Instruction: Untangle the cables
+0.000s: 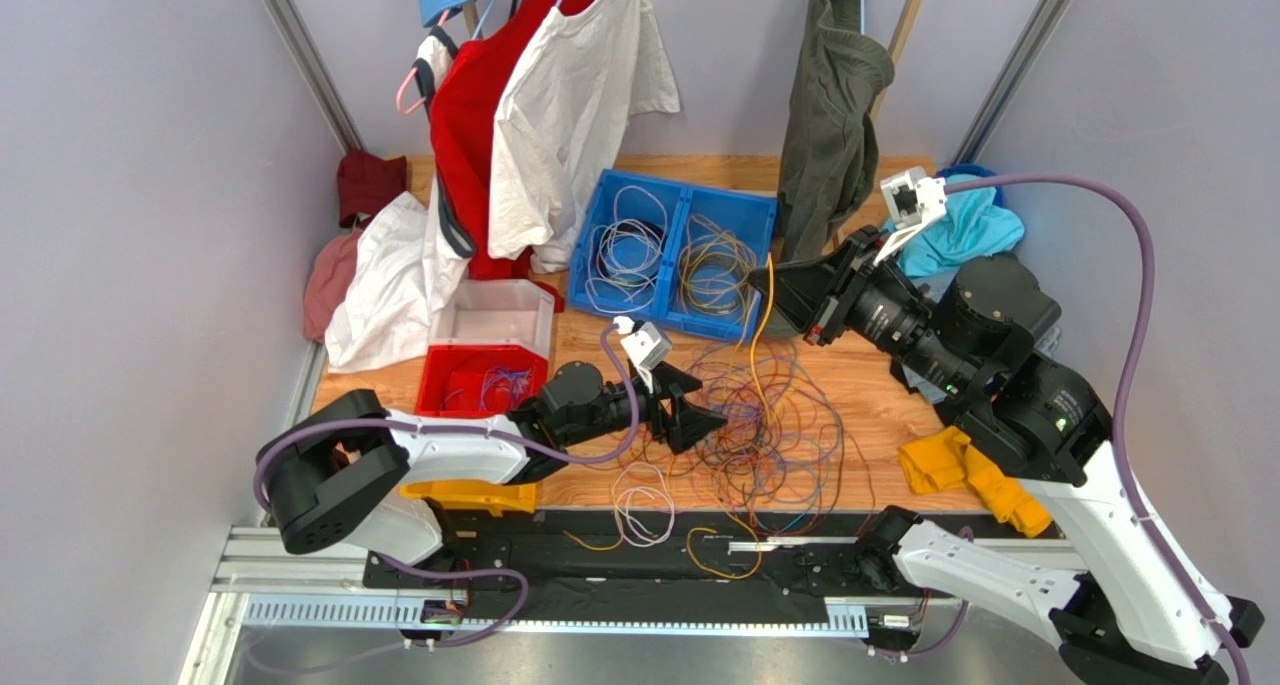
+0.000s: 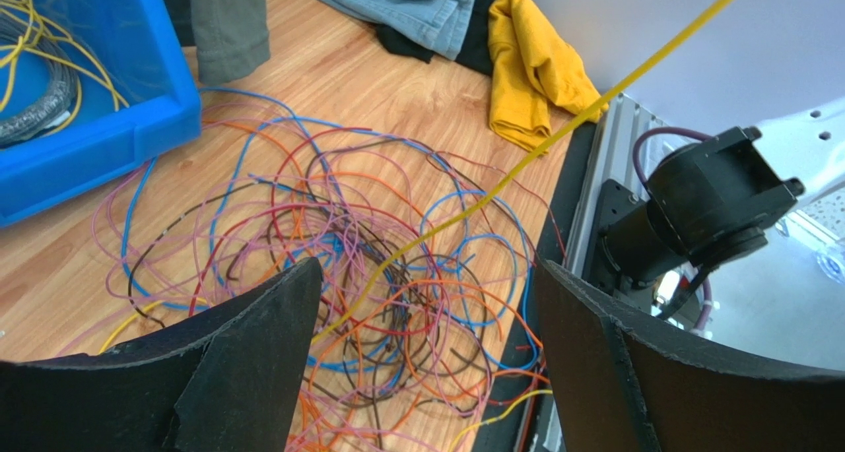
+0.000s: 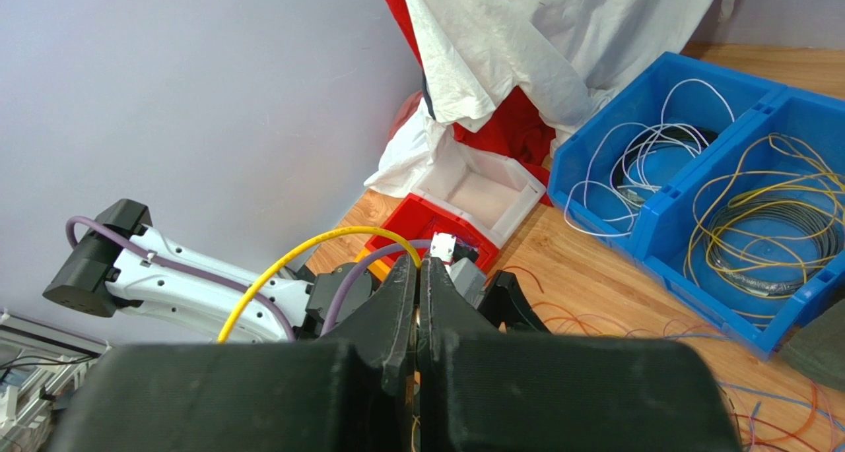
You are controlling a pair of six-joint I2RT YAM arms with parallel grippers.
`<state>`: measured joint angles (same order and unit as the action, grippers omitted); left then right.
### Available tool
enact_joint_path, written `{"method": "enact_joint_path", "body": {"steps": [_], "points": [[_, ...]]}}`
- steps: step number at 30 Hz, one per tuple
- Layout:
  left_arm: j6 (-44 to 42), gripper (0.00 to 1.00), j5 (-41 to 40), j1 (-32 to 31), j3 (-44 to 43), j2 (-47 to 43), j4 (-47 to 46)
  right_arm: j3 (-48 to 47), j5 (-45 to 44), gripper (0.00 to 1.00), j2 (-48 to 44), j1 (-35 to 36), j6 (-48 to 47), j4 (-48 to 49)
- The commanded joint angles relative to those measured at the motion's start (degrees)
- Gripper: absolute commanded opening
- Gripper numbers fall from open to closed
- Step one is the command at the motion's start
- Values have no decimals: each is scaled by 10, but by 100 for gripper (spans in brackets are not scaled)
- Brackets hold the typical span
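The cables point(image 1: 769, 433) lie in a tangle of orange, blue, red, purple and dark strands on the wooden table; the left wrist view shows the tangle point(image 2: 367, 244) from close above. My left gripper point(image 1: 706, 415) hangs over its left edge, open wide point(image 2: 426, 313), gripping nothing. A yellow cable point(image 2: 555, 135) runs taut up out of the tangle, passing between the fingers close to the left finger point(image 2: 258, 343). My right gripper point(image 1: 796, 304) is raised behind the tangle, shut point(image 3: 419, 269) on that yellow cable point(image 3: 298, 257), which arcs out of the jaw tips.
A blue bin point(image 1: 679, 193) at the back holds white coils point(image 1: 624, 250) and yellow coils point(image 1: 717, 265). Red bin point(image 1: 481, 382), white bin point(image 1: 496, 318) and yellow bin point(image 1: 466, 495) stand left. Clothes hang behind; a yellow cloth point(image 1: 969, 475) lies right. Loose white cable point(image 1: 643, 505) lies near the front edge.
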<state>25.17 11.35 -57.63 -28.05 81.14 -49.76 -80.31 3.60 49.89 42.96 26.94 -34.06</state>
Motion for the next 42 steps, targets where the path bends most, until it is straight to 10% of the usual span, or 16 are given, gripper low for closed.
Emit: {"method": "enact_joint_path", "body": {"steps": [1, 9, 19, 27, 34, 42], "points": [[-6, 86, -12, 1, -36, 13, -70, -12, 7, 0, -15, 3, -2, -3], [-12, 68, -27, 1, -62, 32, -66, 2, 9, 0, -20, 3, -1, 1], [-5, 0, -31, 1, -82, 31, -43, 22, -2, 0, -39, 2, -2, -1], [-36, 0, -110, 1, -158, -133, 234, 90, -17, 0, -104, 3, 0, 3], [-78, 0, -192, 1, -404, -214, 549, 197, -27, 61, -177, 3, 31, 1], [-78, 0, -240, 3, -677, -122, 759, 278, -62, 65, -250, 4, 58, -26]]}}
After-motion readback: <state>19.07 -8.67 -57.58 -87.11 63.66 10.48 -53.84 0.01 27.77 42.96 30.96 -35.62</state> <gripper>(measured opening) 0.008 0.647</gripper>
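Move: The left hand, open low over the tangle, has the hanging yellow cable about 2 cm ahead, 2 cm to its right and 3 cm above it. The right hand already pinches that cable high up; the stretch to be caught is about 24 cm below that hand and 3 cm to its left. From the left hand, the tangle lies about 5 cm ahead, 7 cm right and 15 cm down; the blue bin's right compartment 28 cm ahead, 3 cm right; the white coil 4 cm back, 8 cm left. The left hand eases a few centimetres forward, right and up onto the hanging yellow cable and shuts its fingers on it while the right hand keeps its pinch above, then climbs fast by some 30 cm while veering about 10 cm left, its fingers swinging up and round towards the front. As that climb gets going the right hand opens and lets go of the cable, sinking about 11 cm and drawing off a little to the right and back. ##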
